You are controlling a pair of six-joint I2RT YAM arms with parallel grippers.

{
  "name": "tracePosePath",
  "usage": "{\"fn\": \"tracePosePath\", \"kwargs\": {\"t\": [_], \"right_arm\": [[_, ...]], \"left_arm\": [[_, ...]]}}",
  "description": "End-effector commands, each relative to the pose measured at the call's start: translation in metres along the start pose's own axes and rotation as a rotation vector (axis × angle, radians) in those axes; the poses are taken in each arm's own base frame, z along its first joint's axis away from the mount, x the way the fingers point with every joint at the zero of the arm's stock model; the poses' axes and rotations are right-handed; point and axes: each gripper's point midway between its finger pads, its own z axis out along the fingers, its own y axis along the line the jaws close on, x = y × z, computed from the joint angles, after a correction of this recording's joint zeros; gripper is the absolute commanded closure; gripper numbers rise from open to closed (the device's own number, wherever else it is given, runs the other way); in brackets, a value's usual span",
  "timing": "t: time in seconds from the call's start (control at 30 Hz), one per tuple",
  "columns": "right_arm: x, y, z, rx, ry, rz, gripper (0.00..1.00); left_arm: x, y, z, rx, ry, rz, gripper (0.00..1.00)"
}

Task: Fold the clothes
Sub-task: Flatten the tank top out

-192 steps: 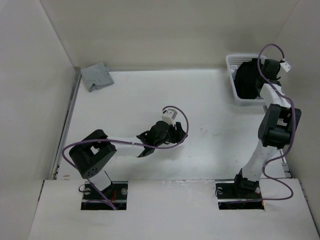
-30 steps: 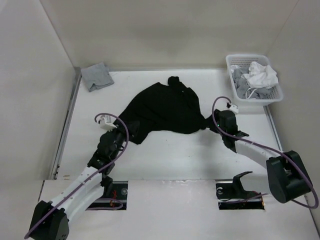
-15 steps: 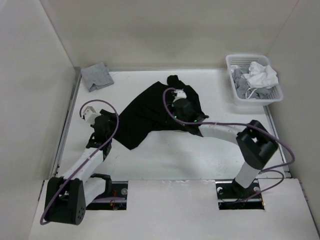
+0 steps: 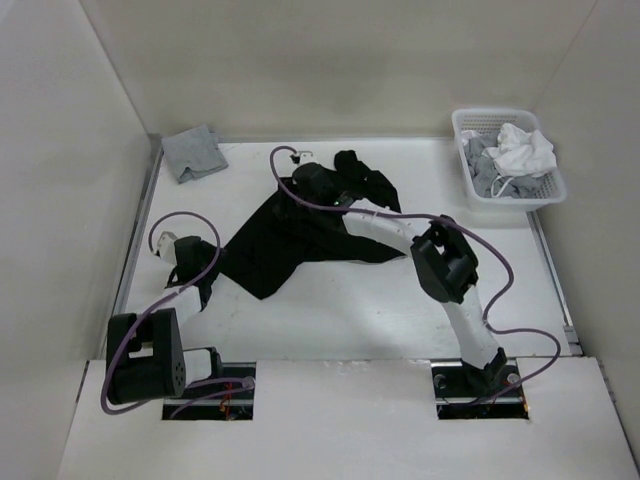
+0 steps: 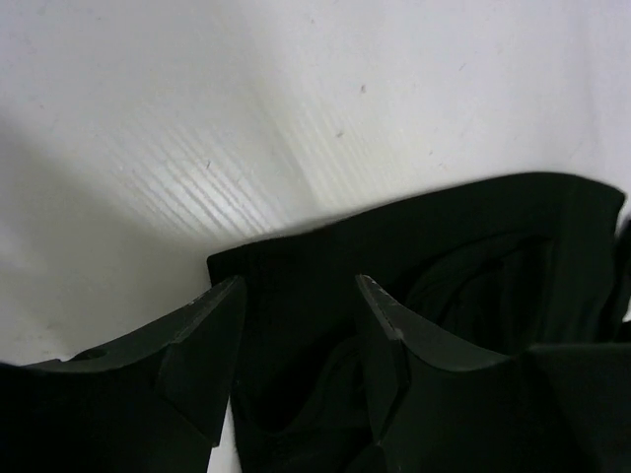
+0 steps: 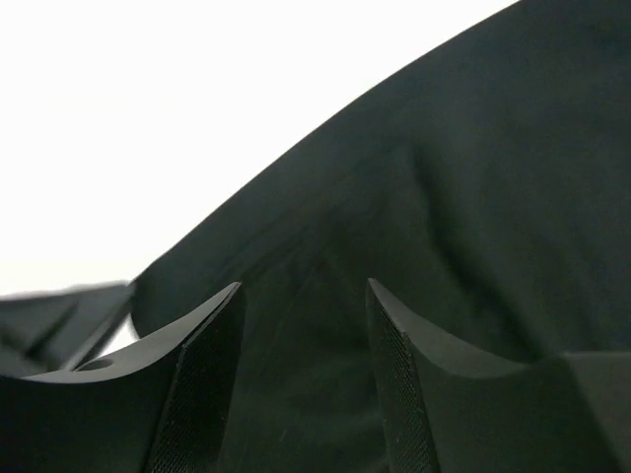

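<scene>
The clothes (image 4: 320, 225), one plain black garment, lie crumpled across the middle of the table. My left gripper (image 4: 210, 278) is at the garment's lower left edge. In the left wrist view it (image 5: 300, 281) stands open, its jaws astride a corner of the black fabric (image 5: 296, 296). My right arm reaches far over the table, and its gripper (image 4: 300, 192) is over the garment's upper left part. The right wrist view shows it (image 6: 305, 286) open too, with black cloth (image 6: 444, 177) just beneath its fingers and nothing pinched.
A small grey cloth (image 4: 195, 152) lies in the far left corner. A white basket (image 4: 512, 197) at the far right holds white and grey garments (image 4: 515, 150). Walls close off the left, far and right sides. The right arm's elbow (image 4: 445, 265) hangs over the table's middle right.
Within the last second my right gripper has swung from the garment's right side up to its upper left. My left gripper has drawn back leftwards. The garment, some seconds ago still in the basket at the far right, now lies across the middle of the table.
</scene>
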Motion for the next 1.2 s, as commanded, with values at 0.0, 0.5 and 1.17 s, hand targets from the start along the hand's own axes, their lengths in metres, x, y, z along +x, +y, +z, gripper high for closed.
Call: {"fn": "tracePosePath", "kwargs": {"t": [0.0,0.5,1.17], "right_arm": [[0.003,-0.02,0.016,0.06,0.061,0.029,0.43],[0.014,-0.019,0.066,0.054,0.133,0.124,0.52],[0.025,-0.031,0.06,0.091,0.227,0.225,0.66]], "left_arm": [[0.005,-0.002,0.003,0.038,0.035,-0.039,0.54],[0.009,0.0,-0.007,0.098,0.074,-0.116,0.9],[0.012,-0.011,-0.022,0.166,0.093,-0.124,0.94]]}}
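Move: The tank top's left corner lies almost under the left fingers, about 1 cm ahead, 1 cm right and 2 cm below; its near corner is some 9 cm back and 10 cm right. From the right hand, the tank top's far-left edge is about 4 cm ahead, 2 cm left and 9 cm down. The bunched black end lies around 18 cm right and 4 cm ahead, the folded grey cloth some 20 cm left and 9 cm ahead. The left fingers close on the tank top's left corner while the right hand sinks about 7 cm towards its far-left edge. ##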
